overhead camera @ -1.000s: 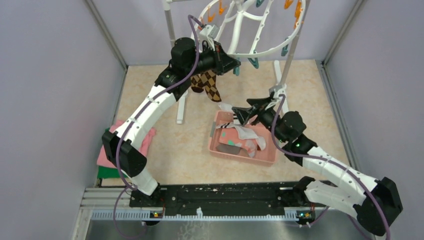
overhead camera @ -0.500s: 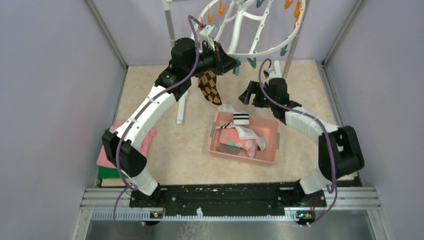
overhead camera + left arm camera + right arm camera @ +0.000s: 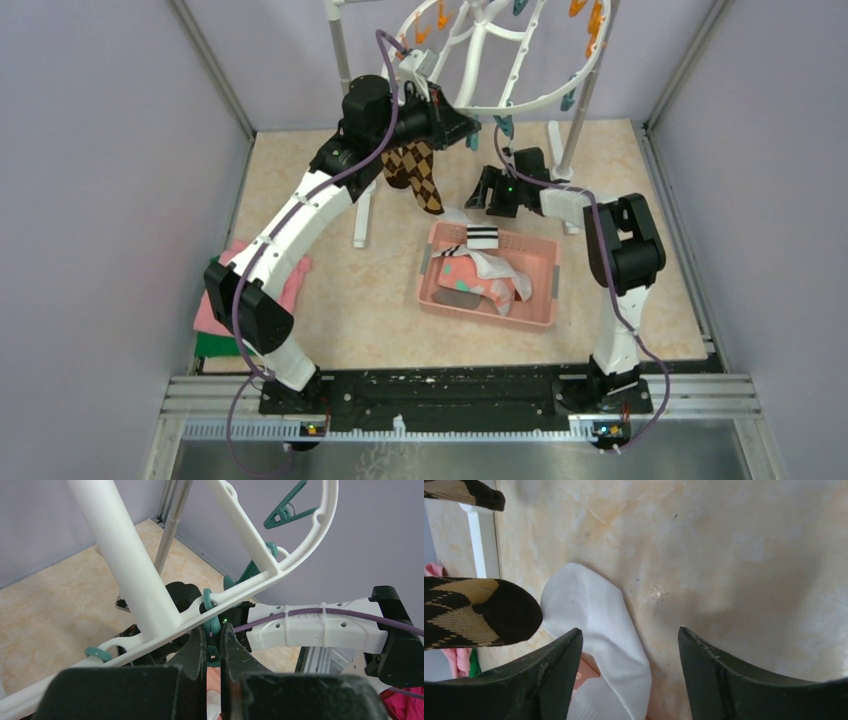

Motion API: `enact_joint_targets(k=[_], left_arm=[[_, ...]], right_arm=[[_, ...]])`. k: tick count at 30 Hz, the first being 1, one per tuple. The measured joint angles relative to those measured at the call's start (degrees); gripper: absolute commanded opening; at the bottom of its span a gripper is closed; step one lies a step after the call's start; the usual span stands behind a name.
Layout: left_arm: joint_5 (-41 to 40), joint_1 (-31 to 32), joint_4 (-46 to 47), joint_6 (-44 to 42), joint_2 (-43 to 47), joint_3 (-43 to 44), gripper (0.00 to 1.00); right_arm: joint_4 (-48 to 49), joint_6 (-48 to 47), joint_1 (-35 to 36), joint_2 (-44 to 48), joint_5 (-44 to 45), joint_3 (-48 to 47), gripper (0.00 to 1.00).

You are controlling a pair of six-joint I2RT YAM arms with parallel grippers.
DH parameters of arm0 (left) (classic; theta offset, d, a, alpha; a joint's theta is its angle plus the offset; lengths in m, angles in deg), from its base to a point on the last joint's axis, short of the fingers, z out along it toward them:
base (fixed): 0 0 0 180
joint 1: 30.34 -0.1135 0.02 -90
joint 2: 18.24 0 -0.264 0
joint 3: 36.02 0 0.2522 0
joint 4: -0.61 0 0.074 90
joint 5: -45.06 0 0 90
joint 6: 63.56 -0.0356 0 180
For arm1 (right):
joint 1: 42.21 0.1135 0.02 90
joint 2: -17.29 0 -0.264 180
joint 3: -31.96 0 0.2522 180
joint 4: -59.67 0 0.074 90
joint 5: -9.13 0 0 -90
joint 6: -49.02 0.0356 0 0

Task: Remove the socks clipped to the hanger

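The hanger [image 3: 545, 98], a white oval ring with orange and teal clips, hangs at the back. My left gripper [image 3: 468, 128] reaches its lower rim, and in the left wrist view it [image 3: 214, 632] is shut on a teal clip [image 3: 212, 622] under the hanger's ring [image 3: 300, 555]. Two brown-tan argyle socks [image 3: 415, 175] dangle below the left arm. My right gripper [image 3: 475, 200] stands open just right of them, above the floor. In the right wrist view its jaws [image 3: 628, 635] straddle a white sock's toe [image 3: 594, 625], with an argyle sock [image 3: 474, 612] at the left.
A pink basket [image 3: 480, 312] in the middle holds a white sock with black cuff stripes [image 3: 482, 237], a pink spotted sock [image 3: 470, 272] and a grey one [image 3: 460, 298]. Folded pink and green cloths [image 3: 215, 320] lie at the left. The rack's white foot [image 3: 362, 215] stands on the floor.
My right arm swung down and away from above the basket to its far side, close to the argyle socks, and its jaws narrowed slightly. The argyle socks swayed. The left arm held still.
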Motion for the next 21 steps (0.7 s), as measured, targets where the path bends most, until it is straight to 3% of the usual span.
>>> enact_joint_targets(k=[4, 8, 14, 21], left_arm=[[0.0, 0.0, 0.0, 0.0, 0.0, 0.0, 0.00], [0.0, -0.1, 0.0, -0.1, 0.0, 0.0, 0.00], [-0.1, -0.3, 0.0, -0.4, 0.0, 0.0, 0.00], [-0.2, -0.3, 0.0, -1.0, 0.0, 0.0, 0.00]], right_arm=[[0.2, 0.7, 0.2, -2.1, -3.0, -0.6, 0.42], [2.2, 3.8, 0.2, -3.6, -8.0, -0.5, 0.32], [11.6, 10.4, 0.1, -3.4, -13.3, 2.8, 0.01], [20.9, 14.2, -0.5, 6.4, -13.6, 12.3, 0.00]])
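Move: The white sock draped over the box's far rim has its middle about 3 cm back and 3 cm to the left of my right hand, roughly 3 cm lower. The pink box centres about 13 cm back, nearly level sideways, 4 cm down; the checkered socks hang some 12 cm to my right hand's left, about level in reach and 14 cm higher. From my left hand, the white sock lies almost straight below, nearly 40 cm down, 4 cm farther out. I shut my wide-open right fingers completely while sliding the hand about 3.5 cm left over the white sock, dipping a centimetre on the way. Then I lift some 6 cm, easing back a little, with the wrist rolling about 20 degrees so the hand's left side rises; no sock shows between the fingertips at the end. ##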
